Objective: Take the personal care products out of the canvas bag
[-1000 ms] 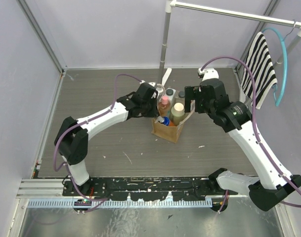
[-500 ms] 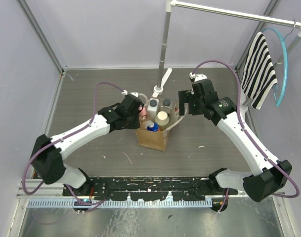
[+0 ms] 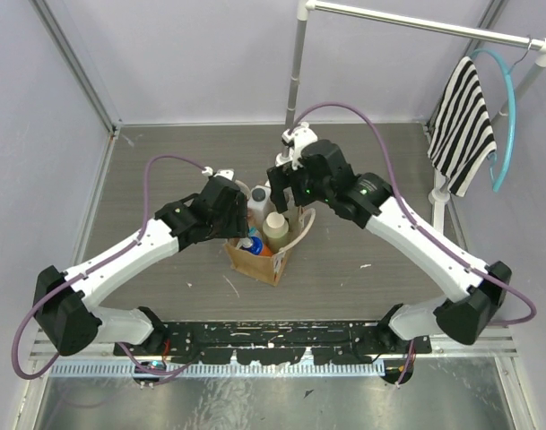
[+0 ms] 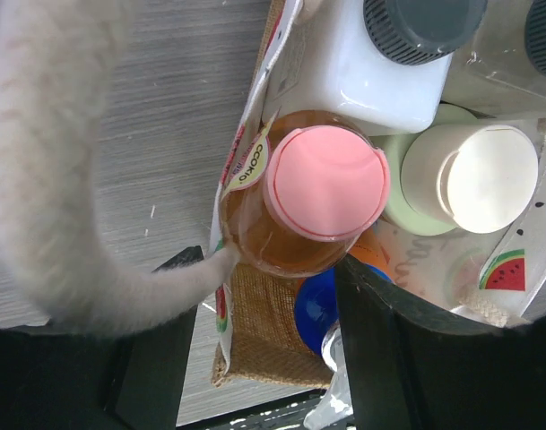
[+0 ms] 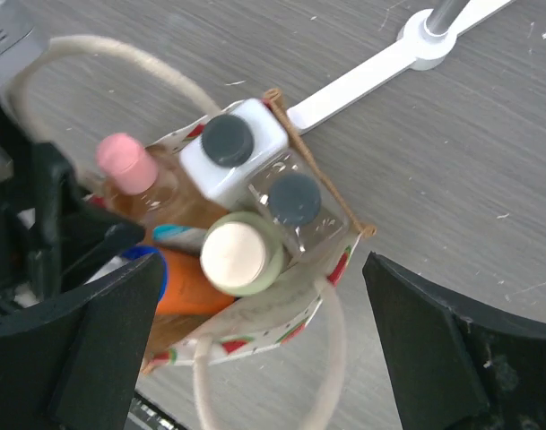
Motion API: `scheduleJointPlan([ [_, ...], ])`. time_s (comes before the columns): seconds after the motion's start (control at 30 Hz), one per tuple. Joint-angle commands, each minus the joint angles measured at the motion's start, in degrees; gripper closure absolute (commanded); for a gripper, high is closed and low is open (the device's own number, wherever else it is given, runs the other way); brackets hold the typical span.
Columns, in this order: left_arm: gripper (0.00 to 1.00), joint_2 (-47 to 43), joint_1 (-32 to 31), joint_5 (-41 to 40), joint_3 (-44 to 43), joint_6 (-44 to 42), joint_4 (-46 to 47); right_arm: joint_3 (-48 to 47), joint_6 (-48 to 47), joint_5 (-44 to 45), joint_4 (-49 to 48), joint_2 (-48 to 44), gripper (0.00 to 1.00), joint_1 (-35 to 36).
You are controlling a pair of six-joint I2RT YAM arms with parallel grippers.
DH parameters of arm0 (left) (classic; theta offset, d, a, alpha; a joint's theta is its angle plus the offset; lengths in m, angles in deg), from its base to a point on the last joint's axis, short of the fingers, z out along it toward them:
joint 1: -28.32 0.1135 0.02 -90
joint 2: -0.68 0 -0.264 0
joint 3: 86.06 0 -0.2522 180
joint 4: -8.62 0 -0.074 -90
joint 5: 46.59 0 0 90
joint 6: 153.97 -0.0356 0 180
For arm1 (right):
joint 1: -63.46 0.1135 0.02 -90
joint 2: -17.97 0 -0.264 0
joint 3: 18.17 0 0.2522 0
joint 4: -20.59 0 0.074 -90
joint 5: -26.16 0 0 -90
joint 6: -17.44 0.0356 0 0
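The canvas bag (image 3: 265,262) stands upright mid-table, its watermelon-print rim (image 5: 281,327) and cream handles (image 4: 57,179) showing. Inside it stand the personal care products: a peach-orange bottle with pink cap (image 4: 326,193), a white squarish bottle (image 4: 344,72), a cream bottle with beige cap (image 5: 237,253), a clear bottle with grey cap (image 5: 295,199) and a blue-capped one (image 4: 316,309). My left gripper (image 4: 273,358) is open at the bag's left side, its fingers straddling the bag wall below the pink-capped bottle. Wide open, my right gripper (image 5: 264,358) hovers above the bag's right side and holds nothing.
A white rack foot (image 5: 362,76) lies just behind the bag, with its pole (image 3: 297,72) rising from it. A striped cloth (image 3: 470,116) hangs on a teal hanger at the far right. Grey walls close in the table's left, back and right sides.
The bag slid toward the front left together with my left gripper, whose jaws have now opened. My right arm swung left and now sits over the bag.
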Motion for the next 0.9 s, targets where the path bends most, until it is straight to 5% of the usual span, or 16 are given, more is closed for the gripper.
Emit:
scheduleJointPlan([
  [0.0, 0.33, 0.4, 0.1, 2.2, -0.8, 0.9, 1.3, -0.5, -4.9, 5.7, -4.0, 7.1, 0.00, -0.4],
  [0.3, 0.32, -5.8, 0.1, 1.7, 0.6, 1.3, -0.2, 5.2, -7.6, 8.2, -12.2, 12.8, 0.05, -0.5],
  [0.57, 0.32, -7.3, 0.0, 2.0, 2.8, 1.8, 0.5, 4.0, -8.0, 0.9, -12.9, 14.8, 0.40, -0.3],
  [0.87, 0.32, -4.9, 0.1, 4.1, 3.1, 2.0, 1.5, 2.9, -12.9, -5.1, -11.5, 16.1, 0.40, 0.1],
])
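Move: The clear bottle with the dark cap stands in the bag about 5 cm ahead of the right hand, 2 cm to its left and some 14 cm lower. From that bottle, the white bottle is about 5 cm to the left and 1 cm farther out, the cream bottle about 4 cm nearer and 1 cm left, and the pink-capped bottle some 4 cm nearer and 9 cm left. From the left hand, the clear bottle lies about 6 cm ahead, 13 cm right and 5 cm lower. Down some 11 cm and forward about 4 cm into the bag's far right corner goes the right hand, rolling some 15 degrees so its left side dips; there it halts, closes from wide open and pinches the clear bottle between its fingers, swinging slightly counter-clockwise. The left hand, still open beside the pink-capped bottle, bobs up about 3 cm and partly back down, easing slightly back. ##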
